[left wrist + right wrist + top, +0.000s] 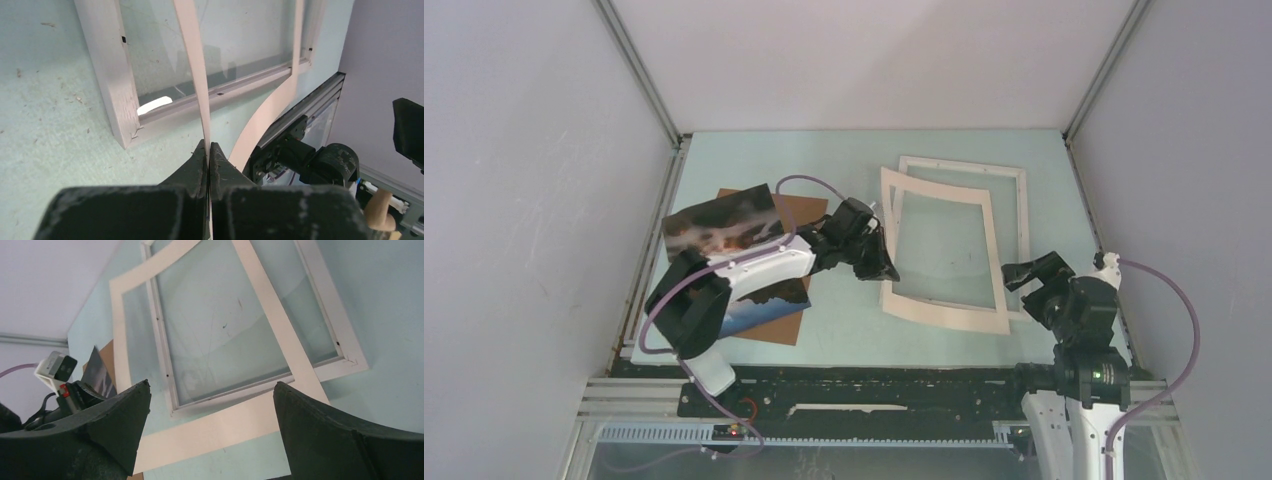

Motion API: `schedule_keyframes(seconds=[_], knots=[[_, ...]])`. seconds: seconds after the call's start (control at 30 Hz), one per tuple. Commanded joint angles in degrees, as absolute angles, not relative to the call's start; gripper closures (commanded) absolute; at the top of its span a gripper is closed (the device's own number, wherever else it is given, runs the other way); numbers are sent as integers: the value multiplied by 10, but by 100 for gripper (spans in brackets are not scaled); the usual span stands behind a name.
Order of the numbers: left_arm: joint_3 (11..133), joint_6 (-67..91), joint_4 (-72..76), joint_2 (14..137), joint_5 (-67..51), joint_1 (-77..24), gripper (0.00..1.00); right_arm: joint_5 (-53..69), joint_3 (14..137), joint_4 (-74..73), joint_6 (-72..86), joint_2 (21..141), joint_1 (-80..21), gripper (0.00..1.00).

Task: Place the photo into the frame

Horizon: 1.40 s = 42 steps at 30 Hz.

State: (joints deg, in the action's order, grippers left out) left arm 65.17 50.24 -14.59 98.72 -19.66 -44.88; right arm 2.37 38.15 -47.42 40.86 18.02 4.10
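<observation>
The white frame with its clear pane lies flat at the back right of the table. A cream mat border with an open middle lies askew over it. My left gripper is shut on the mat's left edge; in the left wrist view the thin mat strip runs up from the pinched jaws across the frame. The photo, with dark sky and clouds, rests at the left, partly hidden under the left arm. My right gripper is open by the mat's right strip and holds nothing.
A brown backing board lies under the photo at the left. Grey walls close in the table on three sides, and a black rail runs along the near edge. The right arm's base shows past the mat.
</observation>
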Motion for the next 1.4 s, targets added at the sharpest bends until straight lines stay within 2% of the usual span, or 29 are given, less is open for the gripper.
schedule_keyframes(seconds=[0.0, 0.53, 1.0, 1.23, 1.37], knots=[[618, 513, -122, 910, -147, -461, 100, 60, 381, -418, 377, 182, 39, 0], [791, 478, -198, 1040, -184, -437, 100, 58, 379, -417, 362, 164, 41, 0], [841, 510, -167, 1102, -230, -410, 100, 50, 380, -412, 359, 171, 43, 0], [838, 542, -131, 1087, -216, -410, 100, 52, 380, -409, 364, 174, 44, 0], [809, 554, -115, 1062, -165, -413, 100, 50, 380, -410, 365, 175, 44, 0]])
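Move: The left hand is shut on the mat's left strip near its near-left corner. The middle of the frame lies about 10 cm ahead, 16 cm to this hand's right and 8 cm below; the mat's middle is roughly 7 cm ahead and 12 cm right. The photo lies some 34 cm left and 4 cm ahead, with the brown backing's middle 3 cm to its right. From the idle right hand, the frame's middle is about 13 cm ahead, 10 cm left and 16 cm below. Lifting first by not quite 3 cm and sinking most of that again, the left hand then carries its side of the mat about 7 cm forward and some 3 cm to the right, in over the frame from its left rail. The shut fingers keep their pinch on the strip, the wrist turning hardly at all. ##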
